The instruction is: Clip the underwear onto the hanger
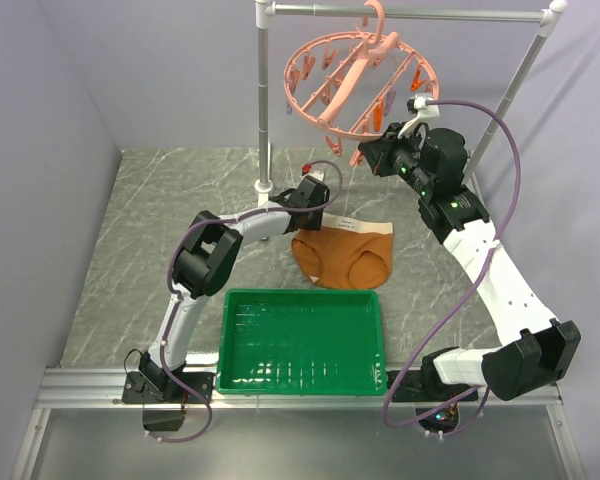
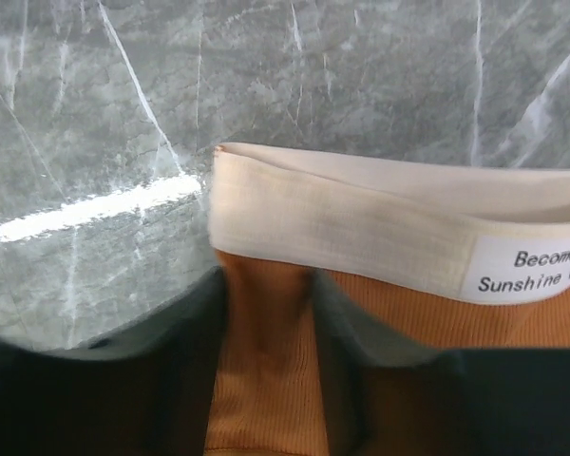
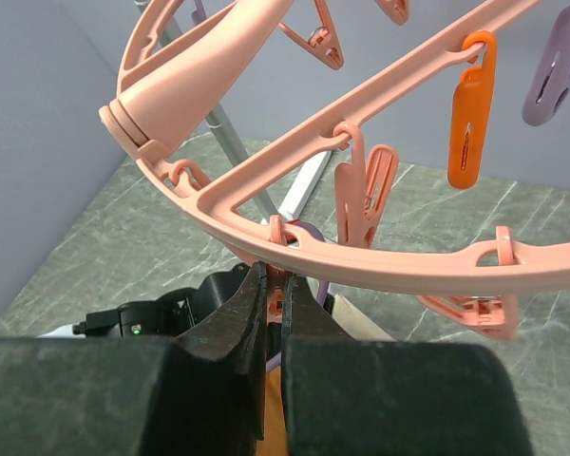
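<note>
The rust-orange underwear [image 1: 342,255] lies flat on the marble table, cream waistband [image 2: 361,228] toward the back. My left gripper [image 1: 315,190] is down on its left top corner. In the left wrist view the left gripper [image 2: 266,280] stands partly apart just below the waistband, with a ridge of orange fabric between the fingers. The pink ring hanger [image 1: 348,78] hangs from the rack bar. My right gripper [image 1: 372,155] reaches up under its near rim [image 3: 380,261]. The right gripper [image 3: 283,275] is shut on a pink clothespin dangling from the ring.
A green tray [image 1: 302,294] sits just in front of the underwear. The grey rack's upright pole [image 1: 264,100] stands behind the left gripper, its bar [image 1: 410,14] overhead. Orange [image 3: 470,114] and purple clothespins hang close around the right gripper. Walls close in the left side and the back.
</note>
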`<state>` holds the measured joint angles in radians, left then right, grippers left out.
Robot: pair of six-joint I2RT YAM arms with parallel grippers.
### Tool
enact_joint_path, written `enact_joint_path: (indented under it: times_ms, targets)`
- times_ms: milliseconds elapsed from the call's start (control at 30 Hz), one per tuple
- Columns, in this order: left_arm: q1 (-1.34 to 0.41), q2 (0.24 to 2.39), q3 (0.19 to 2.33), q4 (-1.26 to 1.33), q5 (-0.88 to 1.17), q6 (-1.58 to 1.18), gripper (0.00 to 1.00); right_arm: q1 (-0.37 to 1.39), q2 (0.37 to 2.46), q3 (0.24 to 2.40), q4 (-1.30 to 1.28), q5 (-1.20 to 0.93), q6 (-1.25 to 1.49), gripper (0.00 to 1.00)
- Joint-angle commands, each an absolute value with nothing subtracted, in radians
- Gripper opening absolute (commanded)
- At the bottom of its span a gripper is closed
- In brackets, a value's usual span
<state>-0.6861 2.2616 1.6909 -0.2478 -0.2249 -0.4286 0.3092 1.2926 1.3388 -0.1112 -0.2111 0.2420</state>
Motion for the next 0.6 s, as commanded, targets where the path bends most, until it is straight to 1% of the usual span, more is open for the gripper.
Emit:
enact_joint_path:
  times_ms: [0,67,100,167,200,300,467,533,567]
  targets:
    - [-0.695,2.325,1.692,-0.302,-0.137,-0.437,0.34,0.301,1.256,1.336,-0.083,-0.210,0.241,0.00]
    - [-0.695,2.336,1.704,-0.310,-0.138,-0.427,0.26,0.299,1.256,1.333,-0.086,-0.207,0.241,0.00]
    - [-0.698,2.342,1.710,-0.314,-0.144,-0.420,0.17,0.301,1.256,1.333,-0.087,-0.207,0.239,0.00]
    - [-0.699,2.349,1.718,-0.316,-0.153,-0.404,0.09,0.301,1.253,1.332,-0.092,-0.206,0.238,0.00]
    - [-0.698,2.345,1.717,-0.307,-0.155,-0.396,0.01,0.299,1.255,1.331,-0.094,-0.206,0.238,0.00]
    - [-0.698,2.313,1.681,-0.249,-0.150,-0.370,0.00,0.298,1.255,1.333,-0.094,-0.209,0.238,0.00]
    - [-0.701,2.185,1.533,-0.071,-0.081,-0.304,0.00,0.298,1.256,1.332,-0.086,-0.212,0.244,0.00]
    - [-0.703,2.172,1.531,-0.058,-0.055,-0.275,0.00,0.296,1.256,1.333,-0.087,-0.213,0.245,0.00]
    - [-0.707,2.180,1.552,-0.087,-0.061,-0.272,0.04,0.296,1.256,1.333,-0.087,-0.215,0.244,0.00]
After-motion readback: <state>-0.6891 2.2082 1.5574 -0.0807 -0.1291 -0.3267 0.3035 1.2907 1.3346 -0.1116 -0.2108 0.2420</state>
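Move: Just beyond the left hand's half-open fingertips, about 2 cm ahead, 1 cm left and 1 cm down, lies the left end of the underwear's waistband. The label on the band is some 7 cm right of that hand and 2 cm ahead, the middle of the green tray about 30 cm back and 4 cm left. From the right hand, up at the hanger, the same band end lies roughly 7 cm ahead, 10 cm left and 36 cm below. Closing from half open to shut, the left fingers pinch the brown cloth right at the lower edge of the waistband, near its left end, while the hand slides about 1 cm to the right. Then it starts drawing back towards the base, some 1.5 cm, turning clockwise nearly 10 degrees. The right hand stays put, keeping its shut grip on a pink clip under the hanger's rim. ##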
